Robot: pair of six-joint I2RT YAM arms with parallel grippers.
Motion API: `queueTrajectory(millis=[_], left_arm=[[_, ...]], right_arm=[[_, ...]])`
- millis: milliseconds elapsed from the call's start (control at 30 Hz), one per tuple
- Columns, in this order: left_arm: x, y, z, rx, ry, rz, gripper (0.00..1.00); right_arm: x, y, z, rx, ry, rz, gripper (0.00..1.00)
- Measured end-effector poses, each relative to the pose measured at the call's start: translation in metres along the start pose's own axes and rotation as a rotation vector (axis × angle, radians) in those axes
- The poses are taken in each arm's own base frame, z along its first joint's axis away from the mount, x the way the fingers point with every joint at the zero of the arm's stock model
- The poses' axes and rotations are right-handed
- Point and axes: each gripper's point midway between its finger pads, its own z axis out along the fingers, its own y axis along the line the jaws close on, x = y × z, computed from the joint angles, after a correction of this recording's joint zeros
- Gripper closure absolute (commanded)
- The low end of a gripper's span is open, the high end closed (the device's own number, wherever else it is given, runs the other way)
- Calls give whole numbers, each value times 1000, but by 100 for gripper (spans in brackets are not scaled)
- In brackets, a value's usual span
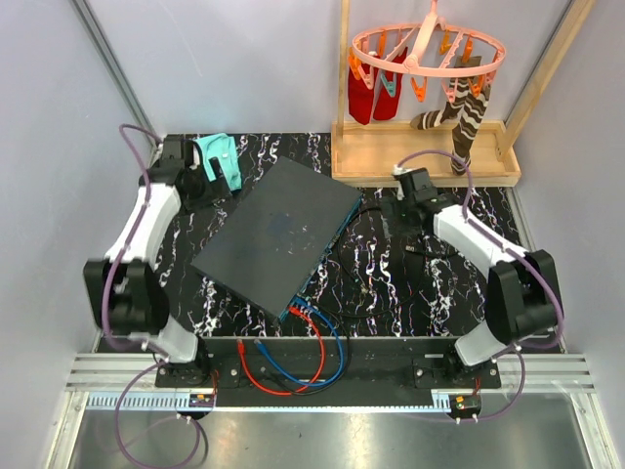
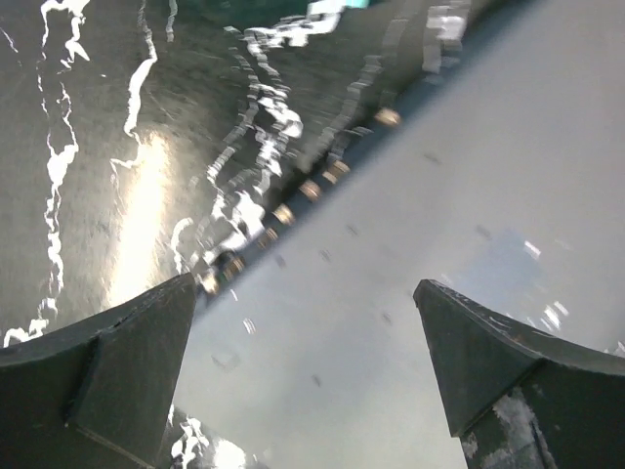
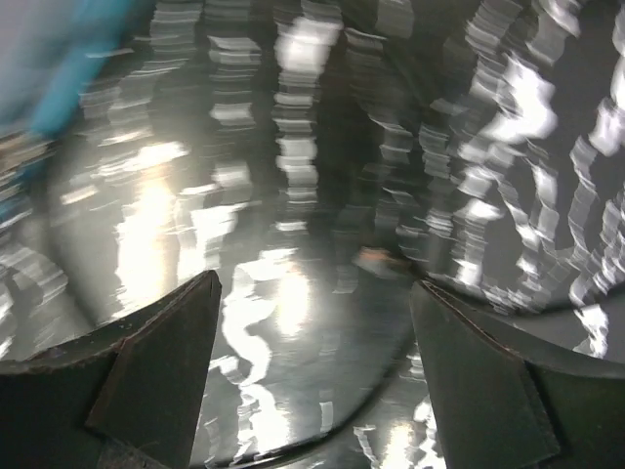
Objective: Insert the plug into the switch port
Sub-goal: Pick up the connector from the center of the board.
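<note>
The switch (image 1: 278, 234), a flat dark grey box, lies slantwise mid-table with its teal-blue socket edge (image 1: 327, 254) facing right. My left gripper (image 1: 217, 186) hovers open over the switch's far left corner. Between its fingers shows the grey top (image 2: 410, 244) and a side with brass screws. My right gripper (image 1: 402, 195) stands open with nothing between its fingers, to the right of the teal edge (image 3: 78, 68). A black cable (image 1: 369, 210) runs from that edge toward it. The right wrist view is blurred. A small pale piece (image 3: 376, 259) on the cable (image 3: 469, 362) may be the plug.
Red and blue cables (image 1: 293, 362) loop from the near end of the socket edge over the table's front. A folded teal cloth (image 1: 220, 156) lies at the back left. A wooden tray (image 1: 420, 156) at the back right carries a pink hanger (image 1: 430, 49) of socks.
</note>
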Motion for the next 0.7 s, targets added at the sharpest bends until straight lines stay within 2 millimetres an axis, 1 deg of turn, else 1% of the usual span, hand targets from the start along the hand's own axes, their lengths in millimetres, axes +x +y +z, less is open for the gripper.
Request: queueTrajectory(millis=[33, 100, 133, 200, 267, 333, 367, 433, 500, 567, 600, 700], left_arm=[[3, -8, -15, 21, -33, 19, 1], [15, -24, -35, 69, -71, 62, 1], [25, -33, -42, 93, -79, 87, 1], [46, -45, -50, 134, -78, 136, 1], [68, -45, -47, 141, -50, 166, 1], [85, -35, -38, 120, -16, 173, 1], [92, -30, -33, 107, 2, 174, 1], [103, -22, -27, 86, 29, 174, 1], [106, -20, -26, 82, 36, 176, 1], [103, -22, -25, 88, 23, 176, 1], [101, -23, -25, 92, 15, 175, 1], [99, -25, -25, 101, 7, 175, 1]], right_arm=[[4, -21, 7, 41, 32, 57, 13], [12, -43, 17, 81, 78, 119, 13], [18, -53, 23, 98, 103, 143, 13], [29, -66, 31, 118, 148, 156, 14], [37, -69, 38, 117, 184, 126, 16], [43, -67, 43, 90, 208, 77, 18], [44, -67, 44, 81, 214, 49, 21], [45, -66, 45, 62, 219, 0, 23], [46, -67, 45, 49, 220, -50, 26], [50, -68, 45, 42, 229, -94, 30], [52, -69, 46, 38, 235, -116, 35], [59, -67, 46, 10, 252, -166, 42]])
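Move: The black connector lies about 7 cm to the right of the right hand, some 10 cm below it and barely 1 cm farther out. The dark board's middle is roughly 30 cm to this hand's left and 4 cm ahead; the wooden rack's base is some 28 cm ahead and 9 cm right. From the left hand, the connector is about 50 cm right, 10 cm back and 15 cm down. Right hand sinks and shifts right, each 7 cm, towards the connector, fingers narrowing; left draws back 8 cm. ##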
